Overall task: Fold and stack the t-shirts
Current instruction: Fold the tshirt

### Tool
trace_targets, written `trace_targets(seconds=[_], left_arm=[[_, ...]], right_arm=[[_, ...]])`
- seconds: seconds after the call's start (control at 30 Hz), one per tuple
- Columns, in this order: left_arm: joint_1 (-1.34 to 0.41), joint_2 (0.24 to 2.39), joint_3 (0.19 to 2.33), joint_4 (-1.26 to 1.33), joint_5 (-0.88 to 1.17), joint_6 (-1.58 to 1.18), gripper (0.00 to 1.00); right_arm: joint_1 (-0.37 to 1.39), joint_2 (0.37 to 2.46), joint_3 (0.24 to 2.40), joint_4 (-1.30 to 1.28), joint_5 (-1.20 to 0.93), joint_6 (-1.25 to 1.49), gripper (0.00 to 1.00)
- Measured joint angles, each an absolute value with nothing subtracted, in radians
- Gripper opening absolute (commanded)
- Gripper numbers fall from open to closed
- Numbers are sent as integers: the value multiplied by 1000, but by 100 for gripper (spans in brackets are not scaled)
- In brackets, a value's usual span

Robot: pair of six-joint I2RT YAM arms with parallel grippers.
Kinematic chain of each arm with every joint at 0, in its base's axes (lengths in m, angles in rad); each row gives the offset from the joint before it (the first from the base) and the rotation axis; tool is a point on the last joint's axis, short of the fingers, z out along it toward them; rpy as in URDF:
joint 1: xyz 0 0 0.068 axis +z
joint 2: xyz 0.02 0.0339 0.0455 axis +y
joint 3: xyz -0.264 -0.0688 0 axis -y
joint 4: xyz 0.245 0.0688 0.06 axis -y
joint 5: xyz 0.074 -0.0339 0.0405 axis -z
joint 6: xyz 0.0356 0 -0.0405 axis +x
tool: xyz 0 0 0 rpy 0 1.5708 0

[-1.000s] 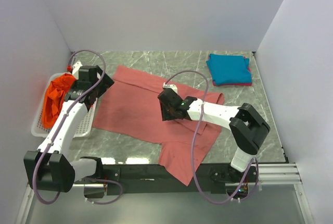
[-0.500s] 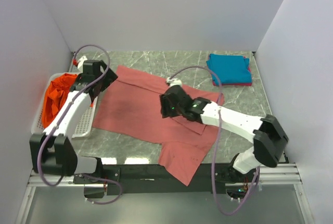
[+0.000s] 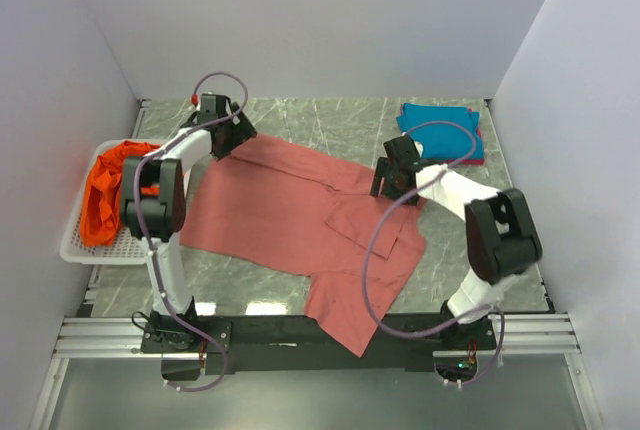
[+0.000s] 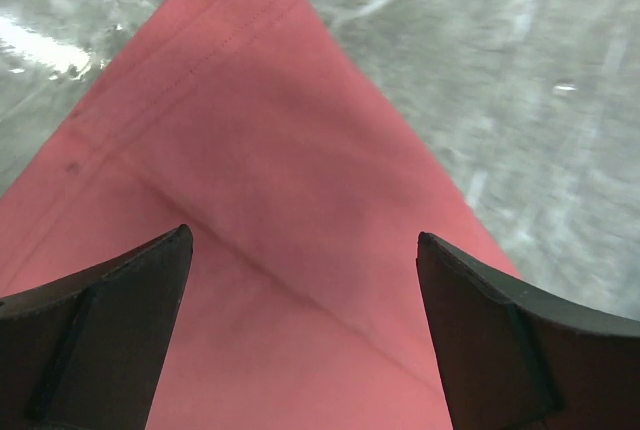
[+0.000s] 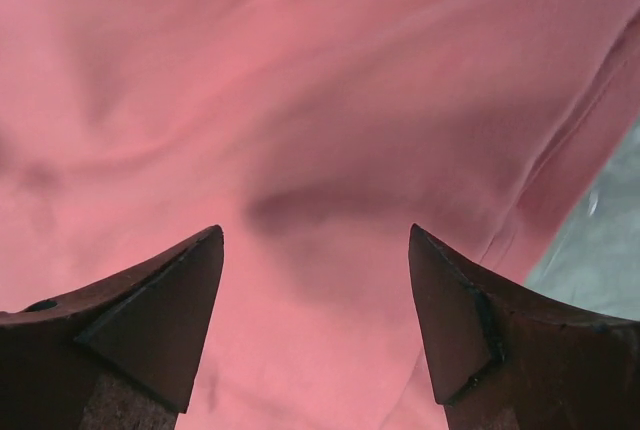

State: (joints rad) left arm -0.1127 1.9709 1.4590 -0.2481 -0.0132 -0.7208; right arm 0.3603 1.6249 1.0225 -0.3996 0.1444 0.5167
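Note:
The salmon-red t-shirt [image 3: 280,215] lies spread on the marble table, with a flap [image 3: 365,228] folded over its right part. My left gripper [image 3: 232,140] hovers open over its far-left corner; in the left wrist view the corner [image 4: 260,150] lies between and beyond the open gripper [image 4: 303,240]. My right gripper [image 3: 385,182] stands open over the shirt's far-right edge, and the right wrist view has only red cloth [image 5: 300,80] under the empty gripper [image 5: 315,235]. An orange t-shirt [image 3: 105,190] is bunched in the basket. A folded teal t-shirt [image 3: 438,130] lies on magenta cloth [image 3: 478,136] at the far right.
The white mesh basket [image 3: 75,248] sits at the left edge of the table. White walls close in the back and both sides. Bare marble [image 3: 330,115] shows along the back, and the shirt's lower corner [image 3: 345,325] hangs over the black front rail.
My right gripper opened and moved from the shirt's middle to its far-right edge, leaving a flap folded inward. My left gripper moved from beside the basket to the shirt's far-left corner.

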Motion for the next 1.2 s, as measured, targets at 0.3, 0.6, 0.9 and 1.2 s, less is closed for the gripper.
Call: trace_targets(seconds=[0.3, 0.6, 0.9, 1.2], left_arm=[[-110, 2118, 1532, -265, -54, -720, 99], [-91, 2032, 1420, -323, -178, -771, 99], [-86, 2032, 1445, -419, -234, -834, 99], [-74, 2093, 1590, -548, -260, -852, 99]], right_arm=[[313, 1873, 1221, -460, 101, 463, 81], [295, 2090, 1546, -582, 66, 354, 78], [219, 2292, 1891, -727, 54, 252, 79], [191, 2312, 1959, -744, -12, 183, 79]])
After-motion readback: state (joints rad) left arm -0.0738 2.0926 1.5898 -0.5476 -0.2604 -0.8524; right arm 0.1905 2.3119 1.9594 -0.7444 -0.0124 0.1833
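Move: The left hand hangs open about 5 cm above the pink t-shirt, its far-left corner some 3 cm ahead and 5 cm left; the basket's middle is about 33 cm left and 20 cm back. The right hand is some 3 cm above the cloth, the shirt's far-right corner about 2 cm ahead and 10 cm right. The blue t-shirt stack lies roughly 18 cm ahead of this hand and 15 cm right, the folded-in flap 8 cm back and 8 cm left. Both hands come down with fingers staying open, press their tips onto the shirt's far corners and drag the cloth over the table. The right, after sinking about 3 cm, pushes forward some 16 cm, up beside the blue stack. The left sinks about 5 cm, then pulls left and somewhat back towards the basket side, turning counter-clockwise and tipping its fingers steeper. ##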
